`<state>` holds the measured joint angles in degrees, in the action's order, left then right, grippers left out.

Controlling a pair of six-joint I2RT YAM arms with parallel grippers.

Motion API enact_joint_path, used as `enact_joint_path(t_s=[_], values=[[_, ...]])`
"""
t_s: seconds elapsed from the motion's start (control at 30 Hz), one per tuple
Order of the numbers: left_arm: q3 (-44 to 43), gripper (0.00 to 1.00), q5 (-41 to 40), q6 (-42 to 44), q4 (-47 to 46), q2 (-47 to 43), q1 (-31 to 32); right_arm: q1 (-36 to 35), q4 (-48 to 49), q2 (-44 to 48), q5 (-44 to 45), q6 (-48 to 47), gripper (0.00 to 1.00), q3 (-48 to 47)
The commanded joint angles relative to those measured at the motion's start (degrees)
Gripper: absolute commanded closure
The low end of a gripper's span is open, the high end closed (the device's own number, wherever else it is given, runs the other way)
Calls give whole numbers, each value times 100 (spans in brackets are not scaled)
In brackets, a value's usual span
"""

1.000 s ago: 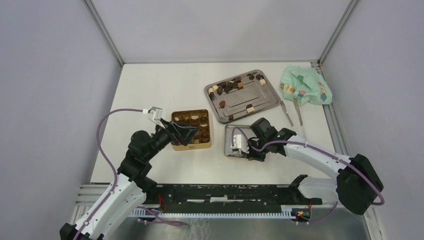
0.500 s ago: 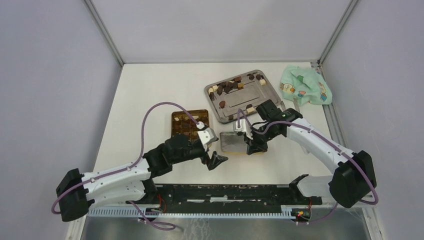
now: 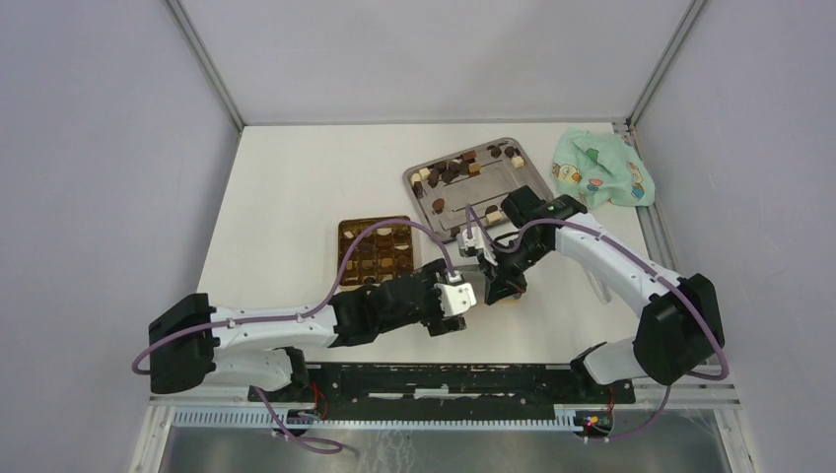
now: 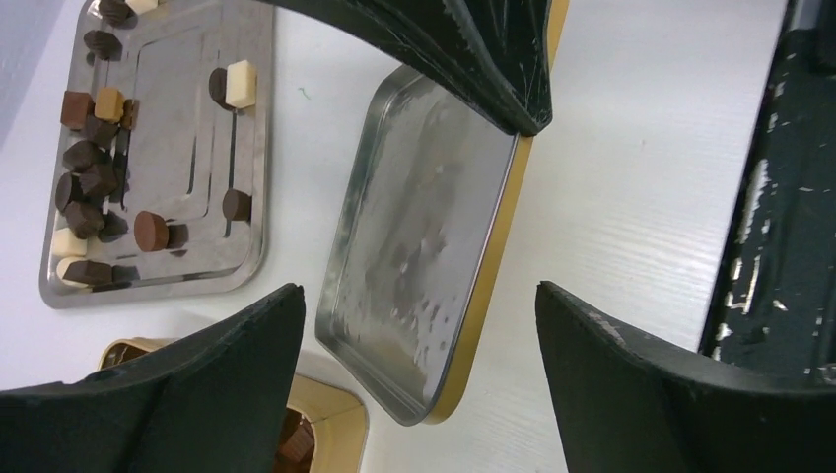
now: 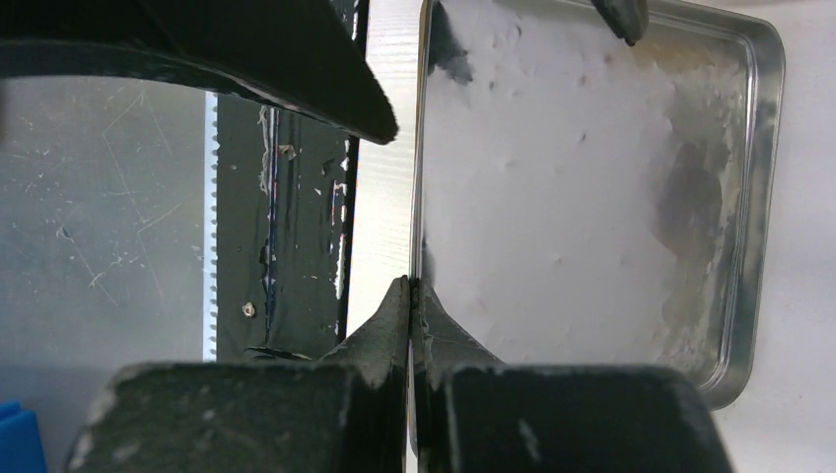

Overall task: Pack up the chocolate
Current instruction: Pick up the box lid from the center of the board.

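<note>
Chocolate [image 3: 463, 163] pieces, dark, brown and cream, lie loose on a steel tray [image 3: 522, 197]; more fill the gold gridded tin [image 3: 375, 251]. They also show in the left wrist view as chocolate [image 4: 89, 168] on the tray [image 4: 187, 148]. A silver lid with a gold rim [image 4: 424, 246] is tilted up off the table. My right gripper [image 5: 411, 296] is shut on the lid's [image 5: 582, 197] thin edge. My left gripper [image 4: 419, 291] stands open around the lid's near corner without touching it. From above, the left gripper [image 3: 455, 317] sits just left of the right gripper [image 3: 498, 286].
A green patterned cloth [image 3: 601, 169] lies at the back right by the wall. A corner of the gold tin [image 4: 325, 424] sits just below the lid. The black rail [image 3: 444, 379] runs along the table's near edge.
My left arm has swung right, away from the gold tin and over to the lid. My right gripper has shifted the lid back and tipped it up by its edge.
</note>
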<state>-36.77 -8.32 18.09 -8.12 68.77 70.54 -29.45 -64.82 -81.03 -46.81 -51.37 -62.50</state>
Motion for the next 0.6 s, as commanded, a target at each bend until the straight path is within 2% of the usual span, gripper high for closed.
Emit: enact_joint_path(t_s=[0.0, 0.2, 0.57], values=[[-286, 11, -434, 520, -34, 252, 58, 54, -245, -163, -360, -230, 100, -380], [-467, 21, -907, 670, -126, 554, 310, 82, -540, -423, -500, -398, 100, -689], [-726, 47, -999, 703, 12, 935, 379, 175, -695, -637, -530, -444, 100, -992]])
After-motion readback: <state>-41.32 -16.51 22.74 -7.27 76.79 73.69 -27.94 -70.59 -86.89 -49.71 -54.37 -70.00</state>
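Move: The box lid hangs tilted, its near rim pinched in the right hand; its middle is about 4 cm right, 3 cm ahead and 7 cm below the left hand, and from the right hand about 4 cm ahead, 2 cm left and 6 cm down. From the left hand, the chocolate box lies some 15 cm left and 7 cm ahead, the chocolate tray some 20 cm ahead and 5 cm right, both about 12 cm lower. Down by about 2 cm, then rightward a little over 1 cm and slightly forward, the left hand brings its fingers astride the lid's near rim, tilting the tips somewhat down and closing from nearly wide to about half open. The right hand keeps its pinch on the rim and carries the lid up and forward about 1.5 cm each, and slightly left, towards the left hand. ##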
